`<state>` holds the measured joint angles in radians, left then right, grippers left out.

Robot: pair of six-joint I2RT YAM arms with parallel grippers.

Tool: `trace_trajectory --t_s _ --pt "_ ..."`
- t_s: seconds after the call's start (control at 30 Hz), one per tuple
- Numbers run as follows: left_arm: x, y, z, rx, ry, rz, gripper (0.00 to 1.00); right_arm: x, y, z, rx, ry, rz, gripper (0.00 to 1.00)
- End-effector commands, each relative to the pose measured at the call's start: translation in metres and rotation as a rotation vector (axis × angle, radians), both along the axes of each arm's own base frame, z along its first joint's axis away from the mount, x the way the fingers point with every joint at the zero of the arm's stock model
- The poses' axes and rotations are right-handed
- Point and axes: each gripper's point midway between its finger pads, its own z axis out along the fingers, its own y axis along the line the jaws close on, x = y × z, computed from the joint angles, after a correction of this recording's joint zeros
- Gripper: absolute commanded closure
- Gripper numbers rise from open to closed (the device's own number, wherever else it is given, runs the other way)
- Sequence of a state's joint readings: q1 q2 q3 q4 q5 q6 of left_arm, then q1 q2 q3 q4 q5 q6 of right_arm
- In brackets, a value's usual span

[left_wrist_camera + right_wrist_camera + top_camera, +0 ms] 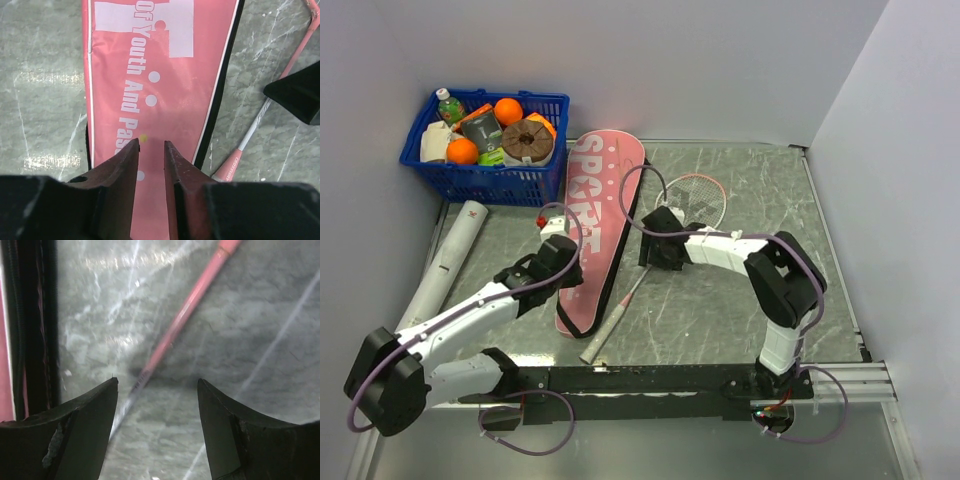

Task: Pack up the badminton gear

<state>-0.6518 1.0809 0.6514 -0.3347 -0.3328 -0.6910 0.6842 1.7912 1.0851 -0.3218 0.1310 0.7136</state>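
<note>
The pink racket bag (595,215) lettered "SPORT" lies flat mid-table, and fills the left wrist view (165,85). One thin racket lies to its right, head (698,200) far, whitish handle (605,335) near. My left gripper (565,258) hovers over the bag's lower half, its jaws (151,145) a narrow gap apart with nothing between them. My right gripper (658,248) is wide open (157,382) just above the racket's pink shaft (172,337). The white tube (450,262) lies at the left. A second racket and the shuttlecocks are out of view.
A blue basket (480,180) of groceries stands at the back left, against the bag's top. The bag's black zip edge (30,330) runs next to my right gripper. White walls close in the table at the back and right.
</note>
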Motion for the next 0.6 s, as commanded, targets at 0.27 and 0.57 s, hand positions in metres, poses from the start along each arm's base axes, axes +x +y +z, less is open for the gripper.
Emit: trace_trajectory --t_s 0.27,0.57 --pt "0.019 -0.018 0.012 0.047 -0.083 -0.025 0.66 0.009 -0.001 -0.017 0.002 0.077 -0.020 0.70" --pt "0.016 -0.019 0.016 0.018 -0.110 -0.030 0.65 -0.007 -0.013 -0.024 0.012 0.142 -0.019 1.00"
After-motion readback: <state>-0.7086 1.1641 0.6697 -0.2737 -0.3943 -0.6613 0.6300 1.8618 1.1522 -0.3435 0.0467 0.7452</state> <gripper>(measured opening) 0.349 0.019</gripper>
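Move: The racket's shaft runs slantwise between the right hand's open fingers, about 1 cm ahead, 1 cm left and 2 cm below. The racket head lies some 20 cm ahead and 14 cm right of this hand; the racket bag's middle is about 11 cm ahead and 15 cm left. From the left hand, the same stretch of shaft is roughly 5 cm ahead, 20 cm right and 9 cm lower. Easing forward about 1.5 cm, the right hand shuts its wide-open fingers and pinches the racket's shaft. ##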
